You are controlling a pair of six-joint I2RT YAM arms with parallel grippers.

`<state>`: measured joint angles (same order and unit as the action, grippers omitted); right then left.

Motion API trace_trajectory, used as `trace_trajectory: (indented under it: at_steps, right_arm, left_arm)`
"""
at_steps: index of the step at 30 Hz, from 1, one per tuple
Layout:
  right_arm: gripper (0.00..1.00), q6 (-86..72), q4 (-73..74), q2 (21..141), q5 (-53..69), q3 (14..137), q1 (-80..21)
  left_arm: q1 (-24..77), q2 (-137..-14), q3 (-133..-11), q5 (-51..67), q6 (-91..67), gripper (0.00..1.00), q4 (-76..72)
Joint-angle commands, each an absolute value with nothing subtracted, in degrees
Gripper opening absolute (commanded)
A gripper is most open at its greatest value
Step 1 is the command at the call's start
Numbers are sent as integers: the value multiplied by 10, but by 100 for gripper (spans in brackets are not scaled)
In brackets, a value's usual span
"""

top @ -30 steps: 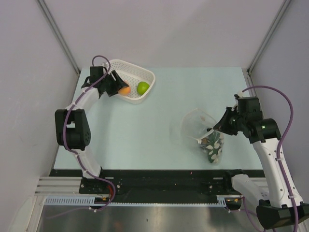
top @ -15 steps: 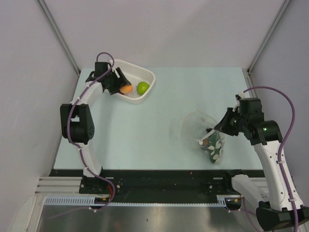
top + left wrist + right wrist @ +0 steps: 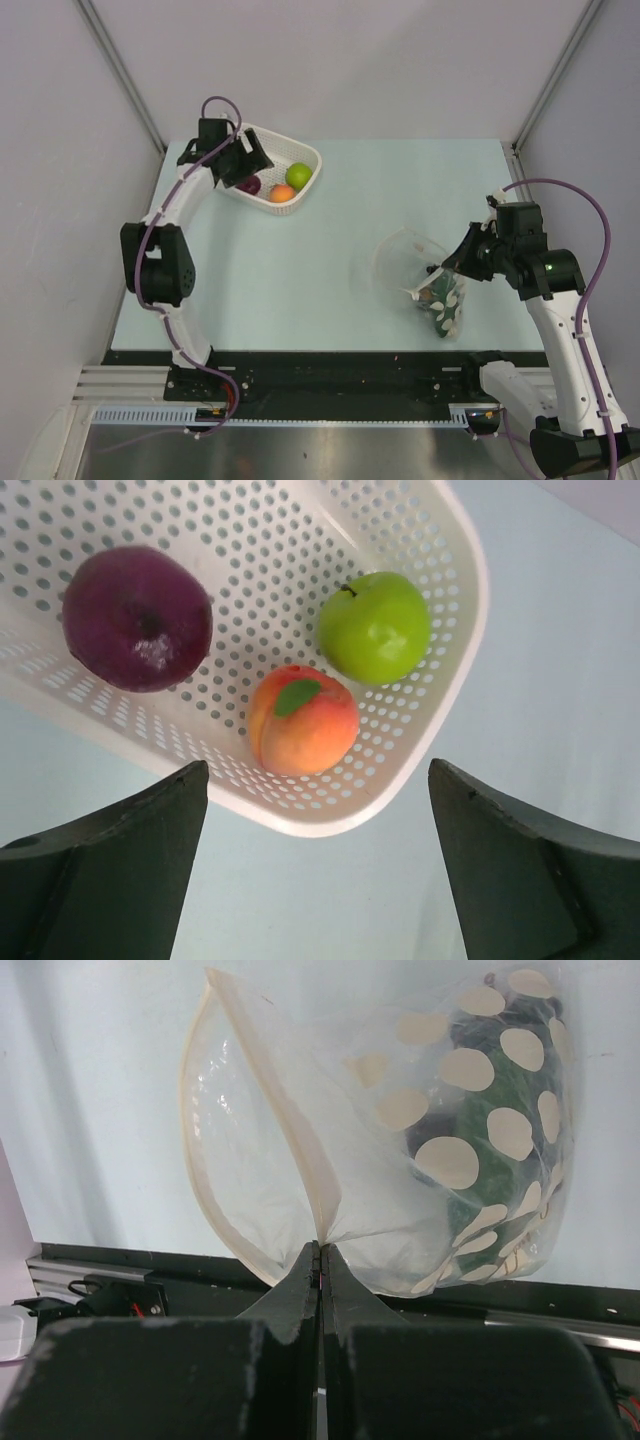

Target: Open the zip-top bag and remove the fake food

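The zip-top bag (image 3: pixel 420 275) lies on the table at the right, its mouth gaping open toward the left. My right gripper (image 3: pixel 443 268) is shut on the bag's rim (image 3: pixel 318 1222). Dark green fake food (image 3: pixel 490 1160) shows through the polka-dot panel. My left gripper (image 3: pixel 245 165) hovers over the white basket, open, with nothing between its fingers (image 3: pixel 120 860). In the basket lie an orange-red fruit (image 3: pixel 300 720), a lime-green ball (image 3: pixel 375 627) and a purple piece (image 3: pixel 137 617).
The white perforated basket (image 3: pixel 305 160) stands at the far left of the table, its rim (image 3: pixel 455 590) just under the left gripper. Grey walls close in on three sides. A black rail (image 3: pixel 330 370) runs along the near edge.
The left gripper has opened and let the orange-red fruit drop into the basket, then drawn back a little. The right gripper and the bag have stayed put.
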<state>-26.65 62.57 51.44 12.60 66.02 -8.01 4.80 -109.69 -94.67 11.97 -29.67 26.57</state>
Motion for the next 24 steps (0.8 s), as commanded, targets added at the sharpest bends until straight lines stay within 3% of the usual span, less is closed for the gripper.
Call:
trace_trajectory:
  at_steps: [1,8,13,18,24]
  right_arm:
    - [0,-258,604,508,137,666,-84]
    - [0,-263,598,509,141,661,-108]
    - [0,-269,590,504,153,654,-121]
    - [0,-280,571,494,187,640,-128]
    - [0,-289,562,479,211,624,-131]
  left_arm:
    - [108,-967,-933,41,-244,93,268]
    - [278,-831,-796,12,-245,83,234]
    - [386,-761,-716,88,-279,75,143]
    - [496,-771,-708,103,-314,55,110]
    - [582,-842,-738,114,-343,44,123]
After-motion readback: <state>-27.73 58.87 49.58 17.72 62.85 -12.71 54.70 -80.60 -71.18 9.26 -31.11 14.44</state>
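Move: The dark food left in the zip-top bag lies some 42 cm to the right of my empty left hand, about 31 cm back and 12 cm lower. The green cucumber is about 4 cm farther right and 6 cm farther back than that. Nearer me, the peach sits in the basket about 7 cm right, 5 cm back and 8 cm below. From my right hand, the dark food is about 3 cm right, 1 cm ahead and 17 cm below. I lift my open left hand out of the basket and swing it back and right, roughly 30 cm each way and about 10 cm higher, towards the mouth of the bag. On the way I turn it clockwise some 45 degrees, flatten its tilt a little and narrow the fingers to about half open. My right hand keeps its pinch on the bag's rim and eases about 3 cm left. ##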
